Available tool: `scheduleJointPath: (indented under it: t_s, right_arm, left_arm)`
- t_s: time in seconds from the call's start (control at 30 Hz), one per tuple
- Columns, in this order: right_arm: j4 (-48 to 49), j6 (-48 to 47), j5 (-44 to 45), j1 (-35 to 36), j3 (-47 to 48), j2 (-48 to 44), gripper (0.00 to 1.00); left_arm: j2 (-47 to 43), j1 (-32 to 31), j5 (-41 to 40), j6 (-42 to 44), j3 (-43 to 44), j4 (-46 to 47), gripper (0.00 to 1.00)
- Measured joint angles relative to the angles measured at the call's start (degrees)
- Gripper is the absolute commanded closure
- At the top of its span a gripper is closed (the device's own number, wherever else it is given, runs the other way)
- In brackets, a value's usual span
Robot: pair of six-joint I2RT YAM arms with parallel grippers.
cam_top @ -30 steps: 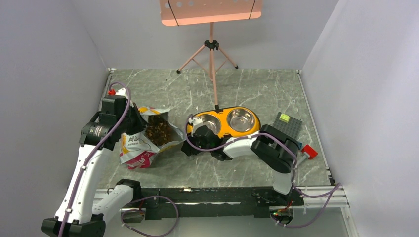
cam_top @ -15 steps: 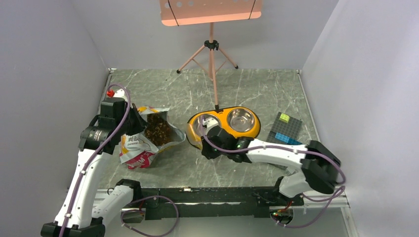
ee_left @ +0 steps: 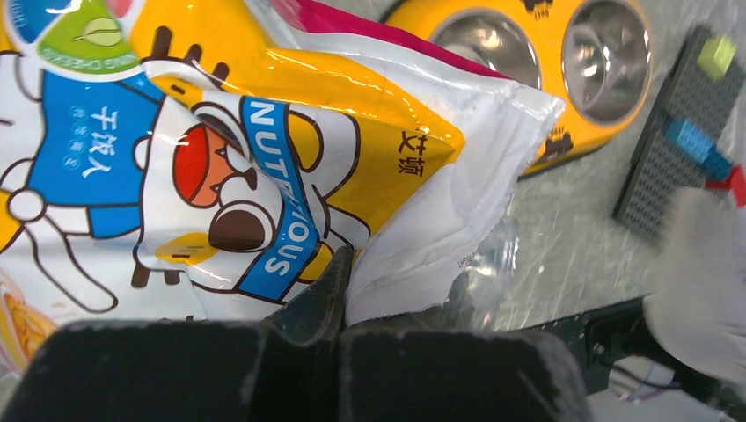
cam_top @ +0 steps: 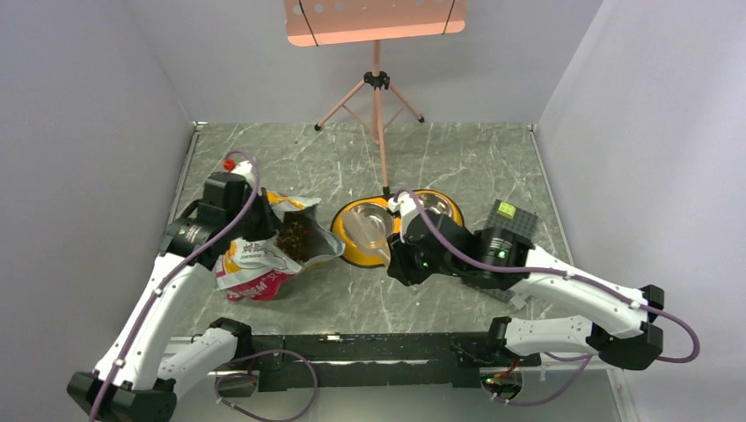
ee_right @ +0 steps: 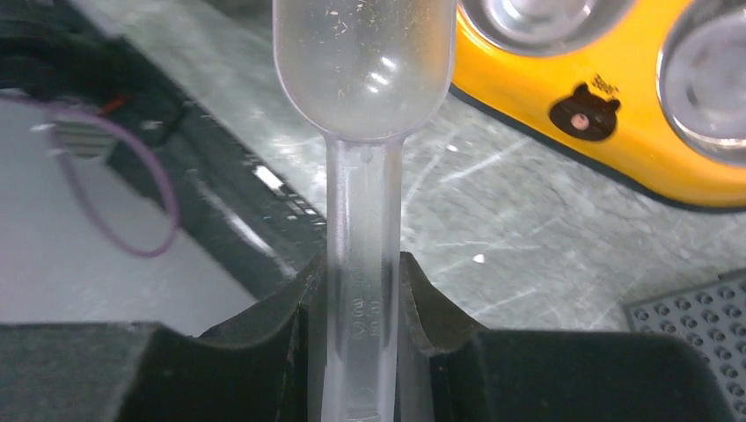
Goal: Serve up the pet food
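Note:
The pet food (cam_top: 297, 236), brown kibble, shows inside the open mouth of a crinkly white-and-yellow bag (cam_top: 257, 264) lying left of centre. My left gripper (cam_top: 266, 230) is shut on the bag's torn top edge; in the left wrist view its fingertips (ee_left: 341, 281) pinch the white film of the bag (ee_left: 264, 158). My right gripper (cam_top: 393, 255) is shut on the handle of a clear plastic scoop (cam_top: 368, 230), which hangs empty over the left bowl of the yellow feeder (cam_top: 345, 248). The right wrist view shows the scoop (ee_right: 365, 53) upright between the gripper's (ee_right: 362, 286) fingers.
The feeder's right steel bowl (cam_top: 437, 206) is empty. A grey studded plate (cam_top: 512, 225) with a green brick lies right of the feeder. A pink tripod stand (cam_top: 376, 88) rises at the back. Walls close the table on three sides.
My right gripper closed on the scoop and lifted it from the table beside the feeder up over the left bowl. My left arm shifted the bag slightly right.

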Motion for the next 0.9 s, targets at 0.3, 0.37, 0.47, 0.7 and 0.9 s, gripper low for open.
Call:
scheduleJointPath:
  t_s: [0.3,0.37,0.47,0.7,0.9]
  right_arm:
    - [-5.4,-4.2,-9.44,1.16,9.75,5.27,1.0]
    - [-6.05,-4.79,-11.15,1.16,8.83,6.84,1.0]
    - [-6.8,-5.46,-12.02,1.2,8.48,7.91,1.0]
    - [-6.88,-8.5,-11.21,1.2,13.16,17.07,1.0]
    - [-7.06,-11.61,-5.25,1.25,17.53,28.3,1.0]
  left_arm:
    - [5.84,-13.09,-5.42,1.09,2.27,0.28,1.0]
    - [5.4,-13.18,-5.73,1.09,2.27,0.31,1.0]
    - [5.42,-14.01,-5.73,1.01,2.27,0.33,1.0]
    - [6.49,-19.56,-5.79,-0.15,2.27,0.31,1.0]
    - [6.12,-20.9,-5.25,-2.45,2.25,0.74,1.0]
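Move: The right gripper holds the scoop. From it the bag's open mouth lies about 20 cm to the left, some 10 cm ahead and 7 cm lower. The left bowl is roughly 18 cm ahead, 5 cm left and 18 cm below, the right bowl 20 cm ahead and 11 cm right at the same depth. From the left gripper, shut on the bag's rim, the scoop head is about 18 cm right, level fore and aft, 5 cm lower; the mouth is 6 cm right, 8 cm lower. Swing the left gripper about 8 cm right and slightly back, turning some 15 degrees clockwise, still pinching the rim to bring the mouth to the scoop. Lift the scoop briefly with the right gripper while easing back, then sink and reach left and forward to the mouth, its left side tipping down and the hand turning counter-clockwise; end about 6 cm left and 5 cm lower, grip kept. ##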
